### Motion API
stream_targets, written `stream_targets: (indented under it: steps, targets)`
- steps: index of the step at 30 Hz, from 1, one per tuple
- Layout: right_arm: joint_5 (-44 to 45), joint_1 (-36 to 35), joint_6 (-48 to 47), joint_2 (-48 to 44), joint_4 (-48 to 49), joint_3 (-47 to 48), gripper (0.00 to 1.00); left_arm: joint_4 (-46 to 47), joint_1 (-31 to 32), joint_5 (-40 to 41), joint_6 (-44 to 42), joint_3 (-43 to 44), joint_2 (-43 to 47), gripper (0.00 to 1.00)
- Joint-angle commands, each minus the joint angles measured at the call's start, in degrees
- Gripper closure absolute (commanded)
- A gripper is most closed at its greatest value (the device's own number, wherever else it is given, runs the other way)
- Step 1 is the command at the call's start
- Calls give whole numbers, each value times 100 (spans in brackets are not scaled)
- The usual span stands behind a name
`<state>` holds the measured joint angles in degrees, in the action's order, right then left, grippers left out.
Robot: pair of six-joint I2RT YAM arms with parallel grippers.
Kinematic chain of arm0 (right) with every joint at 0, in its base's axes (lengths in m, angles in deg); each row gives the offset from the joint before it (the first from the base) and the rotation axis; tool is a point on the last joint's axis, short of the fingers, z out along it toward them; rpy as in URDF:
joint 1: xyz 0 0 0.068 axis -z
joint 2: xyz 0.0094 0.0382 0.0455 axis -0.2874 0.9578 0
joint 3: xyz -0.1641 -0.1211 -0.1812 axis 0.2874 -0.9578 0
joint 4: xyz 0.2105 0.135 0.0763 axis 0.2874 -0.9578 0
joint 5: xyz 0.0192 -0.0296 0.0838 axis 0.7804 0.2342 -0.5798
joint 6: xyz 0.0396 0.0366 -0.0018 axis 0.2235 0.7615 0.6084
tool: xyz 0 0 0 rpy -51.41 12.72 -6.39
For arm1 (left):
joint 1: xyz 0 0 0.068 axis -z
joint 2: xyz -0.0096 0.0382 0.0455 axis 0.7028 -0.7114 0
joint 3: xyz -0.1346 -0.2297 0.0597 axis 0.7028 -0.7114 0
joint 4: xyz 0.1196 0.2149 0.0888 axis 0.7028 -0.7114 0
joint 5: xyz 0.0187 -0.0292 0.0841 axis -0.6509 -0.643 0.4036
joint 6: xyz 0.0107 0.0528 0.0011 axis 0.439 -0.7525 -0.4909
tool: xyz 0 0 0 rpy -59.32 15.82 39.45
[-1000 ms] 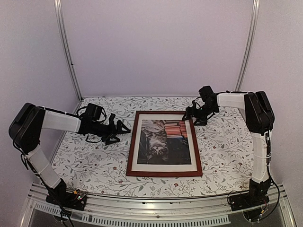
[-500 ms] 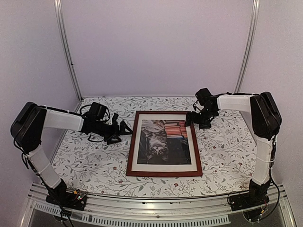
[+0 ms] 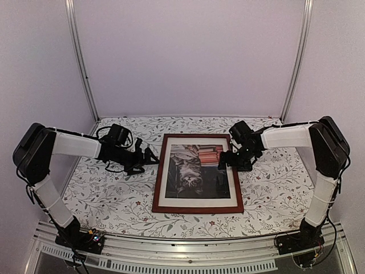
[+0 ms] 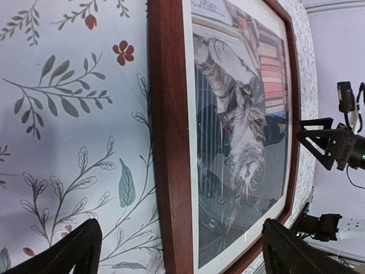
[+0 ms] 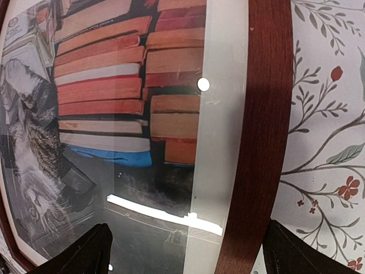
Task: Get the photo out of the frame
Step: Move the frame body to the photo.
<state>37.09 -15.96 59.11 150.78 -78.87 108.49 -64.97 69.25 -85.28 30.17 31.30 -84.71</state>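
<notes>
The dark reddish-brown frame [image 3: 158,182] lies flat in the middle of the table. The photo [image 3: 197,171], a tabby cat among red-orange books with a white border, sits inside it under reflective glazing. My left gripper [image 3: 149,157] stands open just left of the frame's left rail [image 4: 171,142], its fingers [image 4: 63,257] spread wide and holding nothing. My right gripper [image 3: 225,160] hovers open over the right rail [image 5: 256,131]. One of its fingers [image 5: 80,254] is above the photo [image 5: 114,114], the other over the tablecloth.
A floral-patterned cloth [image 3: 268,182] covers the whole table. Plain walls and two metal uprights [image 3: 80,57] close off the back. In the left wrist view the right arm's gripper [image 4: 336,145] shows beyond the frame's far rail.
The right gripper has come from the frame's back right corner toward me along the right rail and opened slightly. The left gripper has barely moved.
</notes>
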Motion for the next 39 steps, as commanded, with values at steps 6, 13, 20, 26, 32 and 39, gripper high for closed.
stream_targets:
  steps: [6, 13, 20, 26, 32, 39]
  targets:
    - [-126, -411, 473, 80, 467, -28, 6, -244, 74, 236, -190, 69, 94, 1]
    - [-262, -699, 499, 404, 476, 430, 6, -616, 78, 855, -408, -28, 211, 1]
    - [-178, -762, 445, 606, 392, 644, 6, -689, 75, 1062, -510, -191, 326, 1]
    - [98, -767, 436, 450, 171, 623, 7, -850, 87, 1343, -583, -86, 235, 5]
    - [124, -768, 425, 341, 106, 558, 7, -919, 100, 1502, -552, -76, 274, 5]
    - [432, -768, 490, 166, -18, 352, 7, -892, 111, 1525, -525, -173, 287, 5]
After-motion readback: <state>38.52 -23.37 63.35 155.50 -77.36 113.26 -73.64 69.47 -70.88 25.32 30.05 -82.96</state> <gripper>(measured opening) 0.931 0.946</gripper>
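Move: The frame body's right rail runs between the right hand's open fingers, about 2 cm to the right of the hand point and 1 cm below, close against the right finger. The photo lies under the glass, its middle some 13 cm left and 4 cm back. From the left hand, the frame's left rail abreast of it is roughly 3 cm right and 4 cm below, and the photo's middle about 17 cm right and 3 cm back. The frame body is pushed left across the photo by the right hand's outer finger against its right rail. That open hand sweeps about 7 cm left, staying low, then eases back right about 1 cm, clear of the rail. The open left hand gives way about 5 cm left ahead of the frame while sinking some 3 cm over its left rail, tilting about 15 degrees so the fingers point more steeply down. ##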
